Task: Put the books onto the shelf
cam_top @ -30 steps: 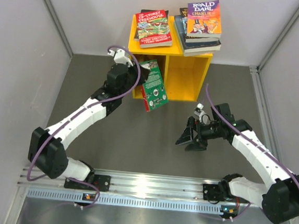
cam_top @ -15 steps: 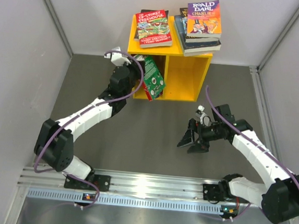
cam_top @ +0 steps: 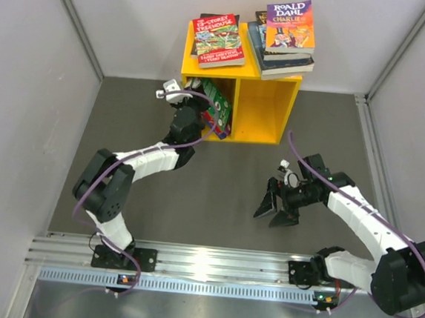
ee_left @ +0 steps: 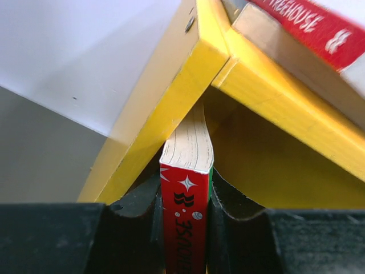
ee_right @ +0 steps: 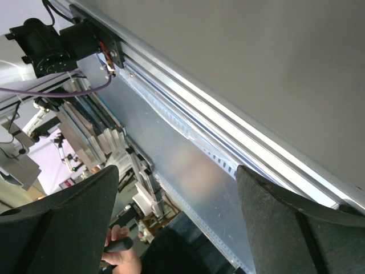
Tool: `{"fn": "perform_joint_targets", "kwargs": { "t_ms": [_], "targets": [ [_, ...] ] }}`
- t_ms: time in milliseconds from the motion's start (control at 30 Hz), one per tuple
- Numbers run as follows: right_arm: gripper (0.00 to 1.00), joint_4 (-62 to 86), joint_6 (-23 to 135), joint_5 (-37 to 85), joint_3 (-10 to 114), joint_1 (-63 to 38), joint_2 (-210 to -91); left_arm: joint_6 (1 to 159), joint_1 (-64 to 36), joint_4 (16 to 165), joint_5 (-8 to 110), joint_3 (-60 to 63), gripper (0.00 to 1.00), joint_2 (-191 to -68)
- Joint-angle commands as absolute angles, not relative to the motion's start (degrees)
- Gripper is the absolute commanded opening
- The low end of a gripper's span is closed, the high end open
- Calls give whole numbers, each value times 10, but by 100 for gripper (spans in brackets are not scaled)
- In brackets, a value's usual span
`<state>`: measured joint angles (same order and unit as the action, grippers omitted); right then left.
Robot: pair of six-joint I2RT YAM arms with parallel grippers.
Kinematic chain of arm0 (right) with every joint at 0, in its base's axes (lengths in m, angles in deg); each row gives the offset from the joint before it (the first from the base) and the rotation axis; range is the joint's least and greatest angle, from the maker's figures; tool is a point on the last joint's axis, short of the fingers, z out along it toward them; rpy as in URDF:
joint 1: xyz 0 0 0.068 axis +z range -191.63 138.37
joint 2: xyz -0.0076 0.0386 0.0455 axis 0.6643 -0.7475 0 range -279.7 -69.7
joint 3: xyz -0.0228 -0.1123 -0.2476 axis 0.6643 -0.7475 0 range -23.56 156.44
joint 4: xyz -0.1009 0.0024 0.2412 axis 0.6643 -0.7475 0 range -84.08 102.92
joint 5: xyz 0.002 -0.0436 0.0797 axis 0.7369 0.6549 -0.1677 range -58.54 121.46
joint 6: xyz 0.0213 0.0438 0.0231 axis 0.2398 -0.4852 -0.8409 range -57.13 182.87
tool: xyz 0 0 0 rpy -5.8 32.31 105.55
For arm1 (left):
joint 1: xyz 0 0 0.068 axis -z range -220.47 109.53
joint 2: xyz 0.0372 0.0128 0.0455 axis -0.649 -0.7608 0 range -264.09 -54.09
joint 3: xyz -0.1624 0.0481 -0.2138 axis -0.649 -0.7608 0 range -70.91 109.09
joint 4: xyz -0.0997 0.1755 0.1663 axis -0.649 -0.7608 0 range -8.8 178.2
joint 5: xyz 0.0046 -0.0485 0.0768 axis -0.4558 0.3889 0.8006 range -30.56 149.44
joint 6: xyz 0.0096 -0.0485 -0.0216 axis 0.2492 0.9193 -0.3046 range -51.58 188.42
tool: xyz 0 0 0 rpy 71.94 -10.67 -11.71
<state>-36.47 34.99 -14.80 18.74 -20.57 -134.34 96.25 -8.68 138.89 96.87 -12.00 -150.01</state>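
My left gripper (cam_top: 195,119) is shut on a book with a green cover and red spine (cam_top: 217,107). The book stands on edge and reaches into the left compartment of the yellow shelf (cam_top: 265,108). In the left wrist view the red spine (ee_left: 185,222) sits clamped between the black pads, page edges pointing into the shelf (ee_left: 165,108). More books lie on the shelf top: a Treehouse book (cam_top: 219,40) on the left and a stack topped by the orange Roald Dahl (cam_top: 289,28) on the right. My right gripper (cam_top: 275,209) hangs open over the table with nothing between its fingers.
Grey walls close in the table on the left, back and right. The aluminium base rail (cam_top: 218,267) runs along the near edge, also seen in the right wrist view as the rail (ee_right: 228,131). The shelf's right compartment (cam_top: 260,111) shows only its yellow interior.
My left arm has stretched toward the shelf, carrying the green book from in front of it into the left compartment's mouth. The right gripper has drifted slightly nearer the rail, still open.
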Motion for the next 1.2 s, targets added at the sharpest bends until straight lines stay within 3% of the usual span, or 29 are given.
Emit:
{"fn": "perform_joint_targets", "kwargs": {
  "t_ms": [0, 233, 267, 300, 467, 533, 633, 767, 1167],
  "targets": [
    [83, -380, 367, -141, 184, -215, -1346, 910, -79, 1526, 1073, -77, 0, -1535],
    [82, -396, 375, -131, 176, -214, -1343, 711, -17, 1642, 1200, 69, 0, -1692],
    [82, -403, 380, -130, 176, -214, -1342, 704, -14, 1651, 1204, 79, 4, -1706],
    [82, -407, 383, -129, 177, -214, -1341, 703, -13, 1660, 1212, 85, 14, -1730],
    [82, -429, 401, -118, 189, -214, -1337, 665, -6, 1727, 1232, 85, 25, -1768],
    [82, -429, 403, -118, 193, -214, -1338, 669, -6, 1717, 1234, 79, 41, -1768],
    [82, -426, 405, -119, 194, -214, -1341, 683, -8, 1699, 1245, 71, 76, -1770],
    [81, -413, 404, -121, 197, -212, -1346, 704, -9, 1688, 1247, 49, 99, -1745],
    [81, -369, 369, -142, 184, -210, -1329, 669, -7, 1661, 1233, -24, 99, -1632]
  ]
}}
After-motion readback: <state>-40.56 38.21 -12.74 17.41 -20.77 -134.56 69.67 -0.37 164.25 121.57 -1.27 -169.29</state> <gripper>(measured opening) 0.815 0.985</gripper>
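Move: The green book with the red spine is already in the left hand, partly inside the shelf's left compartment. Its standing place is about 9 cm ahead, 4 cm right and 12 cm below that hand. The purple book stands roughly 3 cm left of that place, level with it in depth; the red treehouse book lies on the shelf top, some 12 cm ahead of the left hand, 4 right and 6 above. From the right hand, the place is around 43 cm ahead, 22 left and 4 higher. The green book is carried by its spine side some 3 cm deeper into the left compartment, 4 cm right and 5 cm down beside the purple book, while the left hand turns about 20 degrees counter-clockwise. The fingers then open wide and let go; the hand backs off about 3 cm, rising slightly and then easing left. The empty right hand drifts some 3 cm back, right and down, then nearly stops. ##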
